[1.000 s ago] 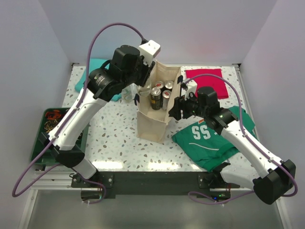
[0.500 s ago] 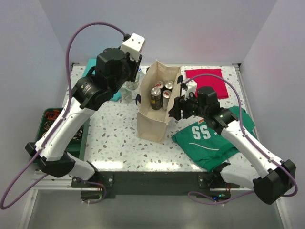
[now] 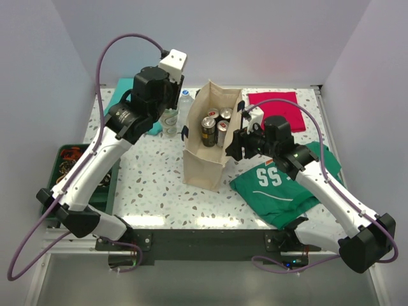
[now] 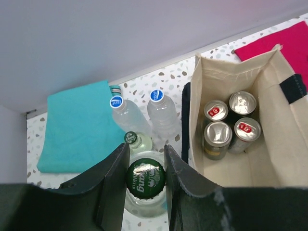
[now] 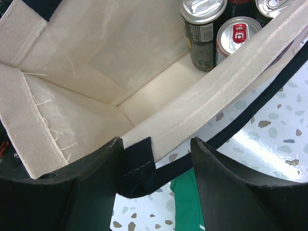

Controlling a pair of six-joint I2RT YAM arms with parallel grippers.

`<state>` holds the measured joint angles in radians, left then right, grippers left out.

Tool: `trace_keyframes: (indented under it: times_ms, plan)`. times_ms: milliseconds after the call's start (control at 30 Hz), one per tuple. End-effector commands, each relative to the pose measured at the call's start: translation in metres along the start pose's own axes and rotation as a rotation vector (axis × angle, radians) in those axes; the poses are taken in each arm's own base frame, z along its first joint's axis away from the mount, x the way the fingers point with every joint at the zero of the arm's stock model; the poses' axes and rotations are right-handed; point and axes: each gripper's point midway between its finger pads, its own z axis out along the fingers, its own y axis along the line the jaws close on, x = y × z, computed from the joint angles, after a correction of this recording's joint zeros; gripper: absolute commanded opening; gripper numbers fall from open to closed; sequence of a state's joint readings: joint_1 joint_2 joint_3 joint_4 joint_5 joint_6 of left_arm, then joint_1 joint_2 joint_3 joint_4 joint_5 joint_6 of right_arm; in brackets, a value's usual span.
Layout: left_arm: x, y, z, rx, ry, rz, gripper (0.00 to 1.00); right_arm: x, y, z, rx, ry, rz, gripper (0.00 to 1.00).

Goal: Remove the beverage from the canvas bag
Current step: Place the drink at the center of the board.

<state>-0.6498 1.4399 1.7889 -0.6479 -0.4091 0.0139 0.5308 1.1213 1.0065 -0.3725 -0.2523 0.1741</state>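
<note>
The canvas bag [image 3: 204, 162] stands upright mid-table with its mouth open. Several beverage cans [image 3: 215, 124] [image 4: 226, 125] [image 5: 211, 29] stand in its far end. My left gripper [image 3: 169, 102] [image 4: 147, 161] is just left of the bag and above the table. It is shut on the neck of a clear glass bottle with a green cap [image 4: 146, 176]. My right gripper [image 3: 237, 143] [image 5: 156, 144] is open and straddles the bag's right rim [image 5: 231, 72]. Its left finger rests against the navy strap patch [image 5: 139, 161]. Its right finger is outside the bag, clear of the fabric.
Two blue-capped plastic water bottles [image 4: 117, 102] [image 4: 157, 96] and a small green-capped bottle [image 4: 131, 138] stand left of the bag beside a teal cloth [image 4: 77, 130]. A magenta cloth [image 3: 274, 108] and a green jersey [image 3: 287, 182] lie to the right. A green bin [image 3: 64, 185] sits at the left edge.
My left arm has swung left, from over the bag's left rim to the spot beside the standing bottles, with the glass bottle in its grip. The right arm has not moved.
</note>
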Motion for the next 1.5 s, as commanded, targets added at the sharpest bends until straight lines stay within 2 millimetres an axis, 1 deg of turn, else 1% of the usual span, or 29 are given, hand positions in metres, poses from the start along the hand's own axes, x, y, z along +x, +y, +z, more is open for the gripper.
trace_keyframes:
  times_ms: [0, 67, 133, 167, 233, 267, 333, 367, 433, 467, 500, 567, 633, 667, 700, 733, 767, 800, 833, 900, 933, 1000, 1033, 1100, 1133, 1200, 1233, 1300, 1467]
  plan:
    - [-0.038, 0.019, 0.009, -0.015, -0.178, -0.125, 0.00, -0.009, 0.005, -0.002, -0.020, -0.032, -0.007, 0.62]
    - [-0.027, 0.016, 0.017, -0.006, -0.158, -0.119, 0.00, -0.010, 0.005, -0.002, -0.019, -0.034, -0.009, 0.62]
    - [-0.025, 0.014, 0.022, 0.002, -0.170, -0.121, 0.00, -0.010, 0.006, -0.001, -0.019, -0.029, -0.008, 0.62]
    - [-0.017, 0.012, 0.027, 0.005, -0.156, -0.118, 0.00, -0.010, 0.005, 0.000, -0.019, -0.027, -0.007, 0.62]
    - [-0.014, 0.010, 0.032, 0.011, -0.166, -0.123, 0.00, -0.010, 0.006, 0.000, -0.026, -0.024, -0.006, 0.62]
    - [-0.006, 0.008, 0.036, 0.015, -0.153, -0.122, 0.00, -0.009, 0.006, 0.001, -0.026, -0.022, -0.005, 0.62]
    - [-0.004, 0.004, 0.041, 0.030, -0.164, -0.129, 0.00, -0.010, 0.007, 0.002, -0.030, -0.019, -0.004, 0.62]
    - [0.004, 0.003, 0.045, 0.031, -0.154, -0.131, 0.00, -0.011, 0.007, 0.002, -0.032, -0.022, -0.005, 0.62]
    - [0.006, 0.003, 0.051, 0.031, -0.164, -0.141, 0.00, -0.011, 0.007, 0.003, -0.033, -0.019, -0.004, 0.62]
    - [0.015, 0.001, 0.056, 0.031, -0.149, -0.145, 0.00, -0.011, 0.007, 0.003, -0.033, -0.019, -0.005, 0.62]
    - [0.015, 0.001, 0.060, 0.029, -0.163, -0.151, 0.00, -0.011, 0.007, 0.003, -0.033, -0.017, -0.006, 0.62]
    - [0.029, -0.001, 0.070, 0.042, -0.143, -0.165, 0.00, -0.010, 0.007, 0.002, -0.030, -0.016, -0.005, 0.62]
    - [0.032, -0.002, 0.076, 0.042, -0.157, -0.180, 0.00, -0.011, 0.006, 0.002, -0.026, -0.016, -0.008, 0.62]
    - [0.043, -0.003, 0.082, 0.042, -0.143, -0.184, 0.00, -0.010, 0.005, 0.002, -0.023, -0.015, -0.007, 0.62]
    - [0.042, -0.002, 0.085, 0.041, -0.158, -0.194, 0.00, -0.010, 0.005, 0.002, -0.023, -0.012, -0.008, 0.62]
    - [0.045, -0.004, 0.088, 0.044, -0.158, -0.195, 0.00, -0.010, 0.005, 0.003, -0.021, -0.011, -0.009, 0.62]
    - [0.056, -0.006, 0.092, 0.046, -0.137, -0.190, 0.00, -0.008, 0.004, 0.003, -0.017, -0.007, -0.008, 0.62]
    - [0.047, -0.006, 0.095, 0.046, -0.178, -0.202, 0.00, -0.009, 0.005, 0.003, -0.019, -0.008, -0.011, 0.62]
    - [0.053, -0.009, 0.101, 0.051, -0.167, -0.199, 0.00, -0.008, 0.003, 0.003, -0.015, -0.004, -0.009, 0.62]
    - [0.056, -0.009, 0.108, 0.052, -0.164, -0.202, 0.00, -0.007, 0.004, 0.005, -0.018, -0.002, -0.007, 0.62]
    - [0.064, -0.012, 0.113, 0.054, -0.149, -0.203, 0.00, -0.008, 0.004, 0.005, -0.018, -0.003, -0.009, 0.62]
    - [0.065, -0.013, 0.117, 0.054, -0.165, -0.211, 0.00, -0.006, 0.003, 0.007, -0.017, 0.004, -0.006, 0.62]
    - [0.070, -0.015, 0.120, 0.059, -0.158, -0.212, 0.00, -0.007, 0.003, 0.007, -0.017, 0.002, -0.007, 0.62]
    - [0.068, -0.016, 0.122, 0.060, -0.174, -0.219, 0.00, -0.006, 0.002, 0.008, -0.016, 0.008, -0.006, 0.62]
    - [0.073, -0.015, 0.126, 0.050, -0.166, -0.220, 0.00, -0.005, 0.002, 0.008, -0.016, 0.010, -0.006, 0.62]
    - [0.072, -0.012, 0.127, 0.031, -0.195, -0.228, 0.00, -0.004, 0.002, 0.008, -0.015, 0.011, -0.005, 0.62]
    - [0.081, -0.012, 0.129, 0.025, -0.194, -0.229, 0.00, -0.004, 0.002, 0.008, -0.015, 0.013, -0.007, 0.62]
    - [0.080, -0.012, 0.132, 0.023, -0.207, -0.232, 0.00, -0.004, 0.001, 0.008, -0.011, 0.013, -0.009, 0.62]
    - [0.094, -0.017, 0.147, 0.025, -0.182, -0.225, 0.00, -0.001, 0.000, 0.008, -0.008, 0.020, -0.008, 0.62]
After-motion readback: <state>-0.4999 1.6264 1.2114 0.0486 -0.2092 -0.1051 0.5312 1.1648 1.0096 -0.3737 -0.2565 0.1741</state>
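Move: The held green-capped drink is bound for the clear board spot left of the canvas bag, about 9 cm ahead of the left hand, 2 cm to its right and 41 cm below. The standing green-capped bottle is 12 cm ahead and 4 cm left; the near blue-capped bottle 19 cm ahead, 2 cm right. The bag's middle is 7 cm ahead, 16 cm right. From the right hand, the spot is roughly 17 cm ahead, 24 cm left and 24 cm below. The green-capped drink, still pinched by its cap, is lowered steadily by the left hand about 20 cm and carried some 8 cm forward, down towards the open spot between the standing green-capped bottle and the bag's left wall. The hand tips slightly downward and its grip stays shut on the cap. The right hand keeps the bag's rim and strap between its fingers, easing down a centimetre. ##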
